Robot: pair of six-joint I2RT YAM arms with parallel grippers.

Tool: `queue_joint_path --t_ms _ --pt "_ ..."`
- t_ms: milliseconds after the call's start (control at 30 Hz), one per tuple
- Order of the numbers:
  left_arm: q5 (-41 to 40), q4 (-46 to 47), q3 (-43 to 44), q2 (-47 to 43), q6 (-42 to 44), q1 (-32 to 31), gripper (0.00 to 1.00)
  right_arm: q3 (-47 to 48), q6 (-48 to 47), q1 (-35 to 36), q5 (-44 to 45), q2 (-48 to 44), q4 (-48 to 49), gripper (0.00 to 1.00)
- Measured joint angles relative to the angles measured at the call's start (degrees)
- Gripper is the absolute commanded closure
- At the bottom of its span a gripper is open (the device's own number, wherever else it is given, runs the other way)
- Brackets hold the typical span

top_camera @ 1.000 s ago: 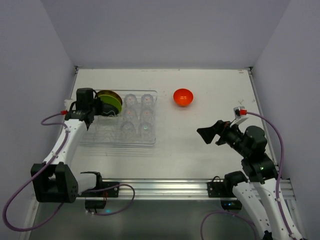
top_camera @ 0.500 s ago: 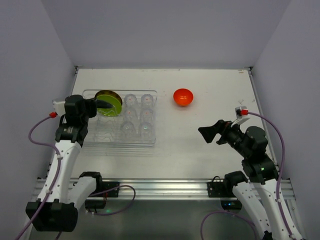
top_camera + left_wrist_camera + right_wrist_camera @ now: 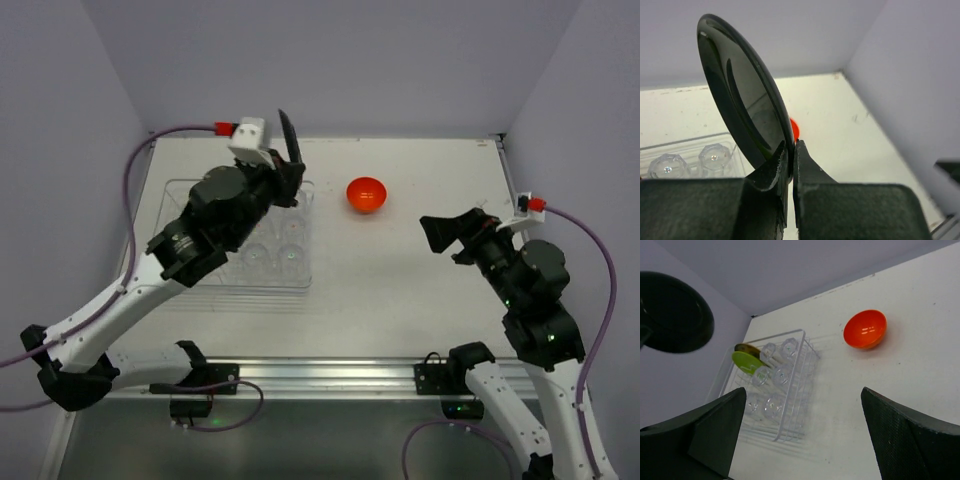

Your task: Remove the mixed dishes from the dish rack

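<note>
My left gripper (image 3: 792,145) is shut on the rim of a glossy black plate (image 3: 745,100), held upright and high above the dish rack (image 3: 250,283). From the top view the plate (image 3: 289,135) shows edge-on above the left gripper (image 3: 288,178). A lime-green plate (image 3: 747,361) still stands in the rack's far corner, next to several clear glasses (image 3: 774,376). The orange bowl (image 3: 366,194) sits on the table right of the rack. My right gripper (image 3: 445,235) hangs open and empty over the right side of the table, its jaws wide apart in the right wrist view (image 3: 805,440).
The left arm covers much of the rack from above. White walls close in the table at the back and on both sides. A metal rail (image 3: 330,375) runs along the near edge.
The left arm has lifted the black plate out of the rack, up and to the right. The right gripper has risen a little and stayed open.
</note>
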Motion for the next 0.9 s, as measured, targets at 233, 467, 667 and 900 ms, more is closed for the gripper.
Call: queue_joint_path --t_ms 233,467,667,900 --pt "-21.86 -6.1 -1.92 10.99 24.46 -28.48 1.0 8.98 0.13 -0.02 -0.48 12.76 -1.31 0.01" --pt "-30.71 -6.78 -13.31 12.13 42.01 -45.35 1.0 8.09 -1.64 -0.02 -7.85 14.27 -3.58 0.11" --pt "-26.93 -6.84 -20.44 12.22 48.96 -47.21 1.0 4.24 -3.67 5.05 -15.1 19.37 -2.75 0.18" --pt "-28.61 -5.92 -20.87 14.67 52.81 -48.3 1.0 0.96 -5.51 13.35 -15.65 27.34 -2.64 0.36"
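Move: The left hand already pinches the black plate by its rim, high over the rack; the open right gripper it is taken to lies about 30 cm to its right, 9 cm back and 10 cm lower. The rack's glasses lie some 9 cm ahead, 4 cm left and 36 cm below it. From the right hand the plate is about 30 cm left, 14 cm ahead and 12 cm above, and the orange bowl roughly 32 cm ahead, 9 cm left and 30 cm below. Down, back and to the right, the left arm sweeps the plate away from the rack, sinking some 24 cm while the wrist rolls about 90 degrees, left side rising, grip kept. The right hand first eases forward and up a little, then heads left and down about 11 cm each towards the plate's right rim, tipping down and turning counter-clockwise, its wide-open fingers narrowing by about a third. ##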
